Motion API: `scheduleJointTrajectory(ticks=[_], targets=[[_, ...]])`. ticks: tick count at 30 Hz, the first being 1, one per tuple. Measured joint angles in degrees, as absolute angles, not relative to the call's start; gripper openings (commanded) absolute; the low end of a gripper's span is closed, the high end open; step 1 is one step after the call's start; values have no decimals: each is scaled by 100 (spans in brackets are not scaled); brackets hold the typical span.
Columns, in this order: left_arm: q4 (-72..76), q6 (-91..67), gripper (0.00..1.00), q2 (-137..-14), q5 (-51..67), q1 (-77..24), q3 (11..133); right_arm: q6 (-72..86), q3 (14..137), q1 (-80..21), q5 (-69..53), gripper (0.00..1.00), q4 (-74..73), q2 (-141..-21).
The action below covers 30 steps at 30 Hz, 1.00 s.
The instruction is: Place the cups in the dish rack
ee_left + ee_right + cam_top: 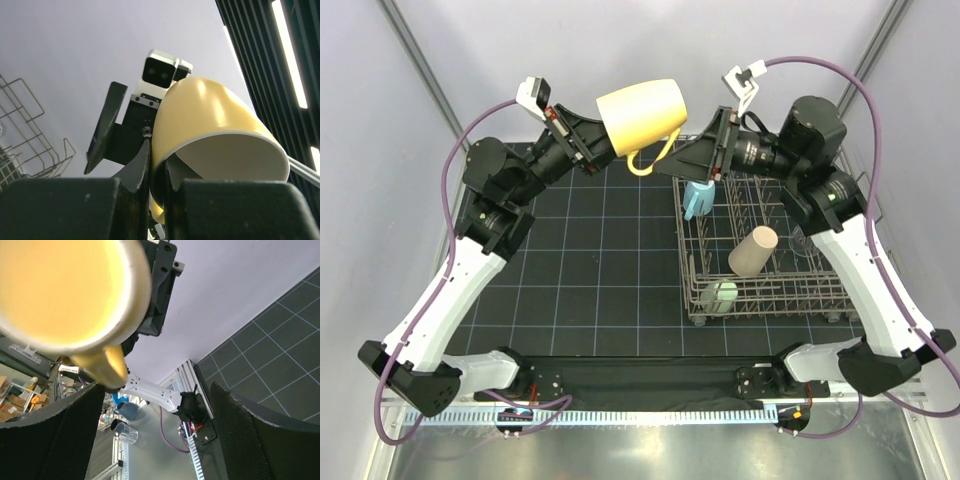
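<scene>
My left gripper (pixel 605 135) is shut on the rim of the yellow mug (pixel 640 113), one finger inside and one outside, holding it high over the mat beside the dish rack (pixel 840 285). The mug's handle (pixel 650 162) hangs down towards my right gripper (pixel 685 160). In the left wrist view the mug (pixel 210 115) fills the right side above that gripper (pixel 157 155). My right gripper (pixel 157 430) stands open, with the mug (pixel 65 290) and its handle (pixel 107 367) just above its left finger (pixel 50 435). A light blue cup (pixel 698 198), a tan tumbler (pixel 752 250) and a pale green cup (pixel 723 295) lie in the rack.
The rack stands on the right half of the dark gridded mat (pixel 590 270), its wire side visible in the left wrist view (pixel 25 130). Pale walls close in the back and the sides. Both arm bases sit on the rail (pixel 650 410) at the near edge.
</scene>
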<state>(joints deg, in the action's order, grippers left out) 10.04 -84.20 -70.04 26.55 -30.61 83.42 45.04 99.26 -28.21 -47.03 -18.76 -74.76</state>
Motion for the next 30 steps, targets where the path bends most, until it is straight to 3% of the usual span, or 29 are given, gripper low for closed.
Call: scheduleJointTrajectory(ticks=[2,9,13,15,16,17,19,20,21,24,25,26,27,28,30], targets=[[1090,-8447,0,-7004,2611,-3089,8315,4556,10020,-2891,-4652,82,-1826,-7627],[1162,-8506,0,-7074,2523,-3166,8180,4694,10300,-3162,-4519,63,-1730,-7942],[1201,-8510,1,-7122,2469,-3177,8123,4709,10440,-3288,-4466,60,-1695,-8031],[1221,-8512,0,-7153,2464,-3192,8119,4711,10455,-3354,-4427,55,-1656,-8051],[1223,-8512,0,-7164,2462,-3199,8117,4716,10457,-3378,-4407,49,-1629,-8053],[1227,-8514,0,-7164,2453,-3203,8106,4720,10460,-3400,-4394,36,-1616,-8053],[1328,-8552,0,-7164,2366,-3201,8060,4764,10468,-3409,-4346,24,-1605,-8053],[1367,-8571,0,-7164,2333,-3197,8053,4770,10475,-3406,-4303,11,-1588,-8058],[1378,-8617,0,-7164,2305,-3197,8042,4751,10477,-3404,-4298,4,-1564,-8064],[1428,-8836,2,-7159,2290,-3210,8012,4748,10484,-3420,-4281,4,-1472,-8062],[1439,-8844,9,-7153,2290,-3208,8012,4742,10484,-3420,-4263,4,-1448,-8062],[1420,-8844,29,-7142,2290,-3203,8012,4740,10486,-3433,-4252,4,-1446,-8062],[1374,-8779,41,-7120,2294,-3186,8012,4724,10495,-3441,-4237,4,-1468,-8062],[1282,-8694,64,-7089,2324,-3148,8009,4698,10521,-3452,-4115,4,-1592,-8064],[1050,-8586,76,-6960,2397,-3037,7953,4619,10558,-3459,-3938,4,-1876,-8077]])
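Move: The yellow cup, still pinched by its mouth-end wall in the left gripper, has its middle about 3 cm ahead, 4 cm right and 2 cm above the left hand. Its handle hangs level with the right hand fore and aft, about 3 cm to its left and 1 cm lower. Roughly 37 cm below the right hand, the blue cup stands 12 cm ahead and 9 cm right; the beige cup 2 cm ahead and 19 cm right. The yellow cup's handle is taken by the right hand, which slides about 3.5 cm left under the cup's base end, rises slightly and closes its fingers to pinch the handle. Meanwhile the left hand, keeping its grip, eases some 2 cm forward and down, then opens to about two-thirds at the end and lets go of the wall. ##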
